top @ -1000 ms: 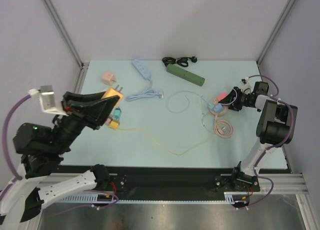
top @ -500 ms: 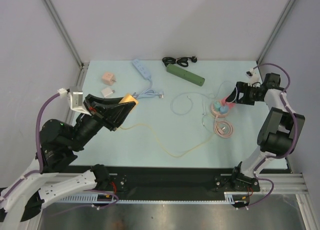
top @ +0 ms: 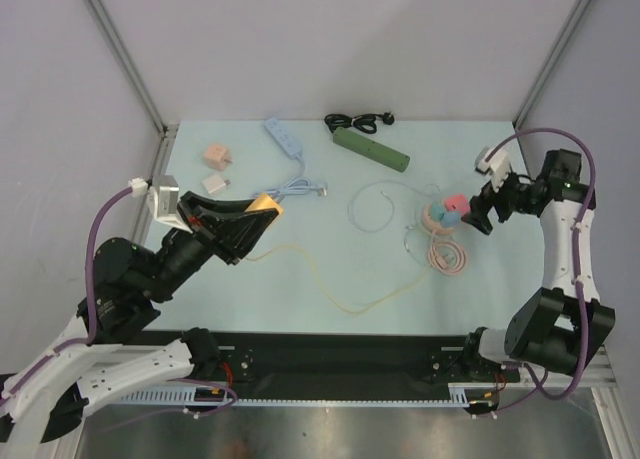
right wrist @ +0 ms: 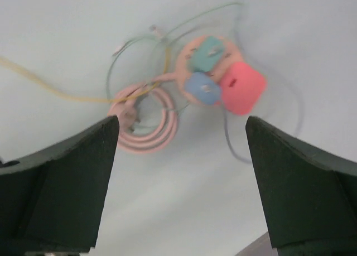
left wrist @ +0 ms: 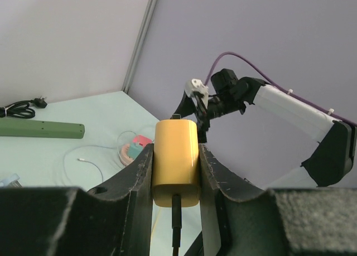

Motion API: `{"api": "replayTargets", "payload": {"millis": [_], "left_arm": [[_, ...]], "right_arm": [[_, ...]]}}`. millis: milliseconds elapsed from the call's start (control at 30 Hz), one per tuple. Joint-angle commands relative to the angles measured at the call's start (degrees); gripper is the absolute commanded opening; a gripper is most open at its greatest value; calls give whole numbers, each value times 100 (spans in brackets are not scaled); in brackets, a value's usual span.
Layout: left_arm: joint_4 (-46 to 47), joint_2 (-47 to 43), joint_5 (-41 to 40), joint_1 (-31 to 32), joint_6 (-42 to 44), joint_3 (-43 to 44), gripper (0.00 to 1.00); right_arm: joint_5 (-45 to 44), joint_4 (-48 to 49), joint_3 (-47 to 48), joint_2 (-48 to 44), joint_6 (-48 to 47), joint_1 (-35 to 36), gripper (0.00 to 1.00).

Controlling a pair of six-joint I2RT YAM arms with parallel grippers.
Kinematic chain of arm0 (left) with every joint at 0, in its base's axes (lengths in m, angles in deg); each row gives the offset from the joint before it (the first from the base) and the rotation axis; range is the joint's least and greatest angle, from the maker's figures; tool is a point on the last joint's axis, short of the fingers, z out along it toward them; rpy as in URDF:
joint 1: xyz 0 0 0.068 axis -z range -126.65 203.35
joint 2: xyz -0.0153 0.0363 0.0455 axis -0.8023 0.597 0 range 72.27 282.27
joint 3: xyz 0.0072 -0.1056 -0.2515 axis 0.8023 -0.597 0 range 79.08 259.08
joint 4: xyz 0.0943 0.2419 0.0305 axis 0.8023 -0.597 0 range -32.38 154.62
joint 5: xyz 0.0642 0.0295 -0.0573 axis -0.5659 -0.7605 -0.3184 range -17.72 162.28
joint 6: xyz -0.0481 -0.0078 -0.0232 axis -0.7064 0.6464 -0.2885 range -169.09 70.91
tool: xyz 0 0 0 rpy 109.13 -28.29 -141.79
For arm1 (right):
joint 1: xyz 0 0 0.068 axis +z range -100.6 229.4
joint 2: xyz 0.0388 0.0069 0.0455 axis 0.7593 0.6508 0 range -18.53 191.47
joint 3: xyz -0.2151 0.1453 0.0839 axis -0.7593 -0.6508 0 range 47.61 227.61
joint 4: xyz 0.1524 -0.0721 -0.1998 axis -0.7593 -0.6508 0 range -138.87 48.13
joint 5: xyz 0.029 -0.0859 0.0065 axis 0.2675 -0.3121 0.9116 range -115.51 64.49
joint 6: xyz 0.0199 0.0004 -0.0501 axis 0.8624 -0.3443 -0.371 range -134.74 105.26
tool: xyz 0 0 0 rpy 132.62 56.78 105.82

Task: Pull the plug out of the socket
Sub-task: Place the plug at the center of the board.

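Observation:
My left gripper [top: 262,211] is shut on a yellow plug [top: 265,203] and holds it in the air over the left part of the table. In the left wrist view the yellow plug [left wrist: 176,172] sits between the pads of that gripper [left wrist: 175,150], its cable hanging below. A yellow cable [top: 330,294] trails across the table toward a round pink socket [top: 432,219]. The socket [right wrist: 215,69] carries a teal plug [right wrist: 207,52], a blue plug [right wrist: 202,87] and a red plug [right wrist: 241,88]. My right gripper [top: 484,209] hovers open to its right, holding nothing [right wrist: 181,128].
A coiled pink cable [top: 450,257] lies by the socket. At the back are a green power strip [top: 372,149], a black cord [top: 355,122] and a pale blue power strip [top: 283,136]. A pink adapter [top: 214,156] and a white adapter [top: 214,183] lie at the left.
The left gripper has brought the yellow plug down and slightly to the right, still over the left of the table. The right gripper has opened and drawn back to the right of the pink socket.

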Motion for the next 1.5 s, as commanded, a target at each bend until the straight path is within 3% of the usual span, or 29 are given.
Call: {"api": "replayTargets", "payload": {"millis": [0, 100, 333, 600, 1067, 1167, 1267, 1367, 1467], "left_arm": [[106, -84, 101, -33, 3, -81, 0], [97, -163, 83, -33, -68, -177, 0], [79, -295, 83, -33, -182, -327, 0], [61, -418, 83, -33, -305, -520, 0], [-35, -672, 57, -33, -472, -652, 0], [-61, -769, 57, -33, -525, -722, 0], [-88, -848, 13, -33, -578, -819, 0], [-167, -892, -22, -33, -613, -872, 0], [-281, -919, -119, -33, -622, -951, 0]], "right_arm": [[800, -2499, -283, -86, -3923, 429, 100], [554, -2704, -767, -112, -4798, 1045, 100], [-447, -817, -1848, -323, -3728, 2434, 95], [-1721, -226, -2261, -95, -3683, 2770, 72], [-2707, 1075, -2631, 310, -3490, 3359, 55], [-2865, 1093, -2684, 389, -3499, 3403, 46], [-2979, 1031, -2719, 363, -3437, 3403, 31], [-2919, 891, -2535, 3, -2929, 3377, 0], [-2585, 207, -1781, -533, -2069, 3333, 0]]}}
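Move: The yellow plug's cable, at the stretch beside the pink coil, lies about 8 cm back, 9 cm left and 18 cm below the open right hand. The pink coil is some 5 cm back and 4 cm left of that hand. The pink disc with its two small plugs sits about 6 cm ahead and 8 cm left, the red plug 9 cm ahead and 2 cm left, all roughly 17 cm below. From the left hand, the cable stretch lies about 11 cm ahead, 32 cm right and 42 cm below. Back, left and down by about 12 cm each, the right hand swings some 45 degrees counter-clockwise and turns its fingers steeply down. It then sinks more slowly, easing a little forward and right, narrowing its fingers until they shut on the yellow cable beside the pink coil, and rises a centimetre or two. The left hand keeps its grip on the yellow plug and lowers it about 5 cm. ##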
